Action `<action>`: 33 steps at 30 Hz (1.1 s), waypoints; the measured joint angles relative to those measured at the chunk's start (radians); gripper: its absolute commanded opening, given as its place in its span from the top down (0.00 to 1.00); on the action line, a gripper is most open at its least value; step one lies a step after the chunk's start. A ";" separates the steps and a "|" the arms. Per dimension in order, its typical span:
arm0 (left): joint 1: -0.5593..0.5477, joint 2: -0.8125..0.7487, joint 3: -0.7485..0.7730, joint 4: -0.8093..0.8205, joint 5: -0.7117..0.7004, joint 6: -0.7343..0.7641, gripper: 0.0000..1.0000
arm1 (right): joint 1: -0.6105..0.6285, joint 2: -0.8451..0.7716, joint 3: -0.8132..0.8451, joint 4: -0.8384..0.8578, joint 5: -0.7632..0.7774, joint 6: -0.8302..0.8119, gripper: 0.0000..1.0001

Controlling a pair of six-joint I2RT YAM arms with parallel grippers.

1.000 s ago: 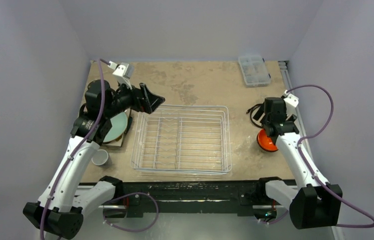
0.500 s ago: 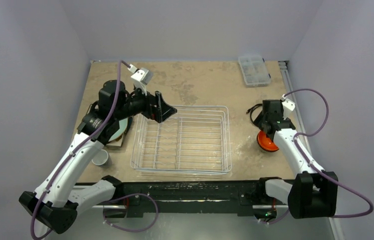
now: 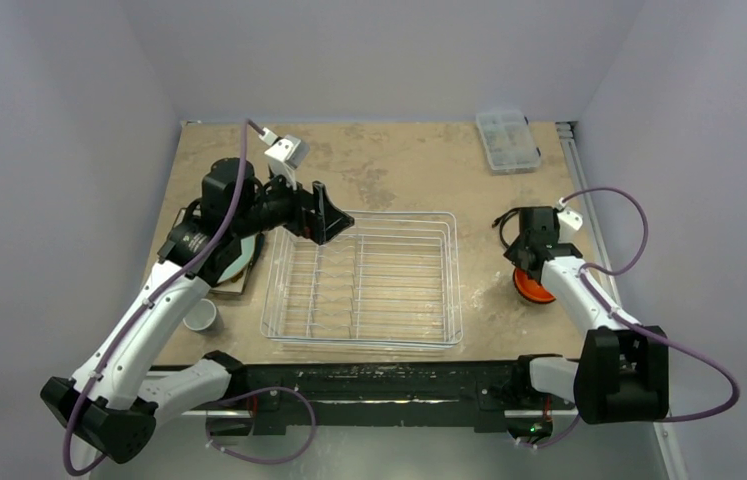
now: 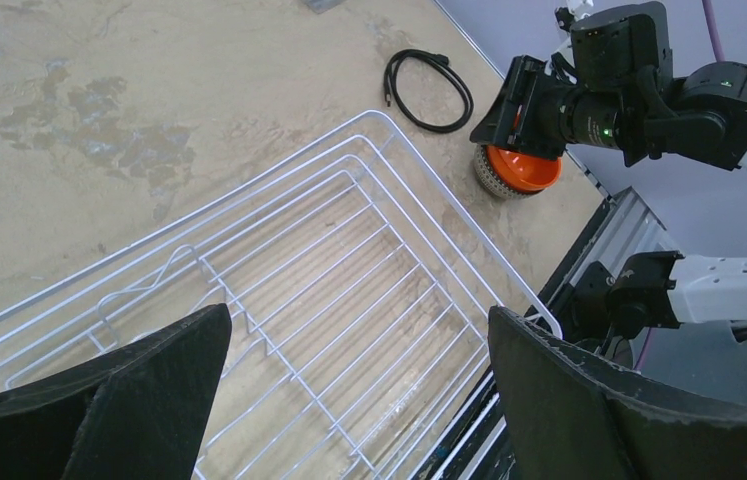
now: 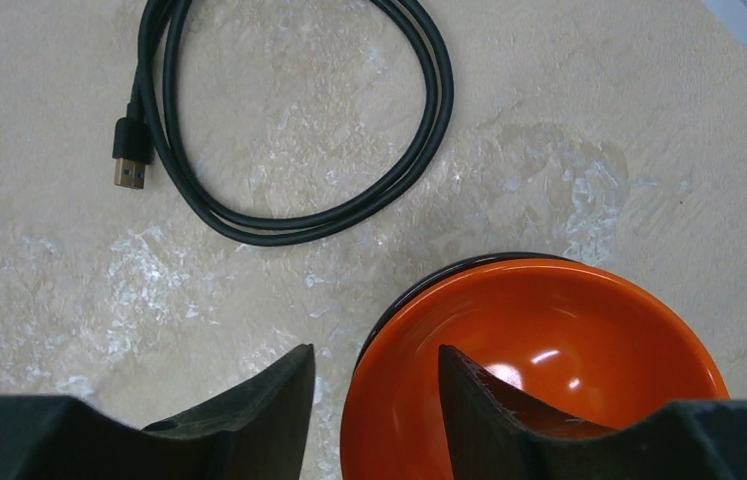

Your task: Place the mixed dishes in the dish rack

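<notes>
The dish rack [image 3: 449, 285] [image 4: 349, 250], a silver wire basket, sits mid-table with nothing in it. My left gripper [image 3: 334, 222] [image 4: 359, 312] hovers wide open over its far left corner, holding nothing. An orange bowl [image 3: 535, 290] [image 4: 521, 170] [image 5: 569, 340] rests at the right, with a dark rim [image 5: 419, 280] showing just under it. My right gripper [image 3: 529, 264] [image 5: 376, 350] straddles its far left rim, one finger inside and one outside, with gaps still visible. At the left are a pale-teal plate [image 3: 241, 250] on a square plate [image 3: 232, 281] and a small grey cup [image 3: 199, 315].
A black coiled cable [image 3: 504, 225] [image 5: 299, 130] lies just beyond the orange bowl. A clear plastic compartment box [image 3: 507, 140] stands at the back right. Walls close in on both sides.
My right gripper dropped onto the orange bowl's rim and its jaws narrowed. My left arm shifted slightly right above the rack's far left corner.
</notes>
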 measured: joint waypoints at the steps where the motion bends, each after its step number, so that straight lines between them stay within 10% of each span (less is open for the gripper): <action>1: 0.000 0.003 0.000 -0.001 0.000 0.000 0.01 | 0.000 0.000 -0.006 0.002 0.001 0.005 0.55; 33: -0.014 0.045 0.021 -0.041 -0.014 0.008 0.02 | 0.000 -0.113 -0.029 -0.012 0.079 0.034 1.00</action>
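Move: The orange bowl sits nested in a dark bowl, and the open right fingers are already astride its far-left rim; the bowl's middle lies about 4 cm to the right, 4 cm back and 2 cm below that hand. The coiled black cable is about 9 cm straight ahead, 6 cm below. The rack's middle is some 37 cm left and 4 cm back. From the left hand, the orange bowl is about 43 cm right, 3 cm back and 27 cm lower. Close the half-open right gripper until it is nearly shut, pinching the orange bowl's far-left rim with one finger inside and the other outside. Dip slightly first, then ease the hand up about 2.5 cm while it shuts, drifting 1 cm or so right and back over the bowl and lifting the fingertips' aim about 5 degrees. ##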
